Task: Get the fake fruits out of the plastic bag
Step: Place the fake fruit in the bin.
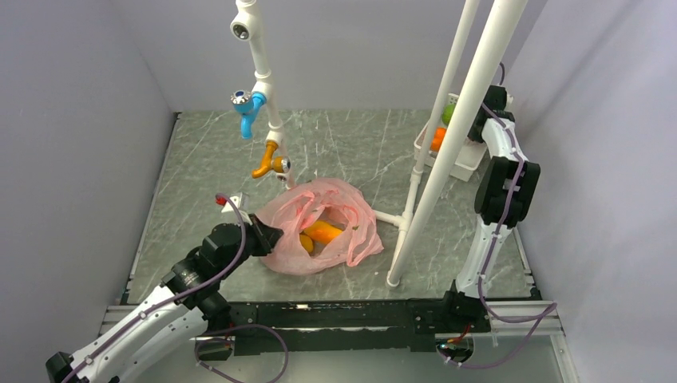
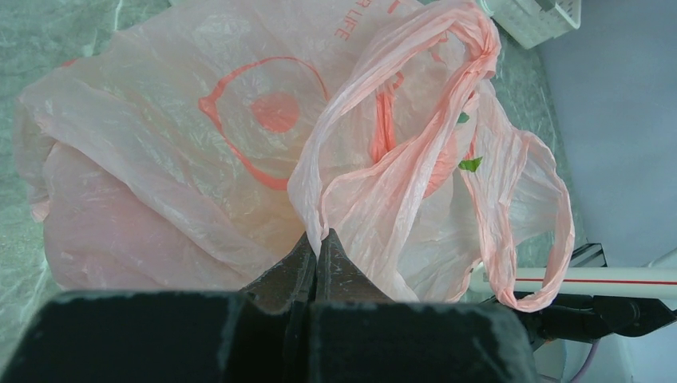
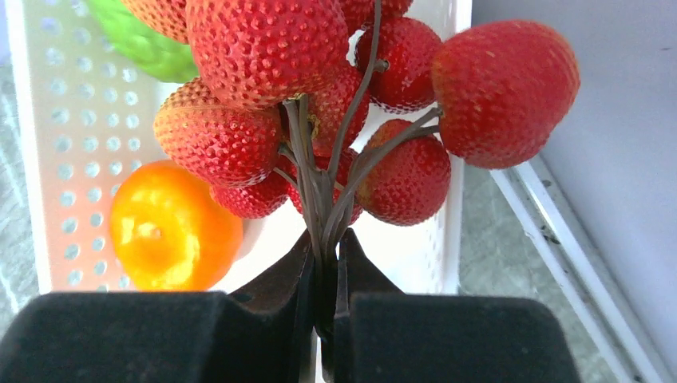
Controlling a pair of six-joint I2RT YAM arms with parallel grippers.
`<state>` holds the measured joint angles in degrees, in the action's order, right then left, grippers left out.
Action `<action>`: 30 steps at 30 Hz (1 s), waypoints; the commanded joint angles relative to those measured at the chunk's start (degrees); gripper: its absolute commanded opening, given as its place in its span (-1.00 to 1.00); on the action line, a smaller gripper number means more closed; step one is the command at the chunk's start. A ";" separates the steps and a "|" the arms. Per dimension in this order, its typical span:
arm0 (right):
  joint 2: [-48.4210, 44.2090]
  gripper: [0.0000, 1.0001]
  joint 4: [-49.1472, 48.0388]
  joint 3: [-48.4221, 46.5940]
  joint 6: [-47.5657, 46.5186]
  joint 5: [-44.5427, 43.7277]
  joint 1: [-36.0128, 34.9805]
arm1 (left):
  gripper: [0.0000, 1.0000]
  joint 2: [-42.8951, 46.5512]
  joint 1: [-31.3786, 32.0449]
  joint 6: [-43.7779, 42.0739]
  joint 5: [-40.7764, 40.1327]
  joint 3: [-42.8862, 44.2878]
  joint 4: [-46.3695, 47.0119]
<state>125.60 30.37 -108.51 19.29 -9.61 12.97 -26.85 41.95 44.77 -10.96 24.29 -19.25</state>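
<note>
The pink plastic bag (image 1: 335, 215) lies crumpled mid-table with its mouth up. Inside it show an orange fruit (image 1: 323, 232) and a yellow-orange one (image 1: 306, 243). My left gripper (image 2: 319, 239) is shut on a fold of the plastic bag (image 2: 239, 144) at its near left edge; a loop handle (image 2: 519, 223) hangs free. My right gripper (image 3: 326, 243) is shut on the stems of the bunch of red fruits (image 3: 263, 48), held over the white basket (image 3: 72, 120). An orange fruit (image 3: 172, 227) and a lime-green fruit (image 3: 140, 44) lie in that basket.
The white basket (image 1: 467, 163) stands at the back right, partly behind two slanted white poles (image 1: 447, 159). A white pipe with a blue tap (image 1: 247, 108) and an orange tap (image 1: 267, 159) hangs just behind the bag. Grey walls close in three sides.
</note>
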 commanded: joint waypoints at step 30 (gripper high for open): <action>-14.07 0.42 4.29 10.47 -1.24 -5.40 -6.62 | -1.00 3.35 -0.19 2.41 1.21 1.55 -0.83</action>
<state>119.83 32.21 -103.70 12.75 -15.88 6.44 -24.60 41.95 46.28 -10.28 24.29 -19.53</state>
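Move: The right hand, pinching the red fruit bunch by its stem, is already over the bin; the bin's middle lies about 5 cm ahead, 1 cm left and 7 cm below. The orange fruit sits roughly 5 cm ahead, 7 cm left and 6 cm lower, the green fruit some 14 cm ahead and 4 cm left, equally low. From the left hand the bin's middle lies about 40 cm ahead, 57 cm right and 14 cm below. Up about 4 cm first with the bunch still pinched, the right hand rolls its left side down some 10 degrees and swings left, a little back right, then left again over the bin towards the orange fruit's side. Late on, the fingers open wide and let go of the stem while the hand eases down and back about 2 cm. ##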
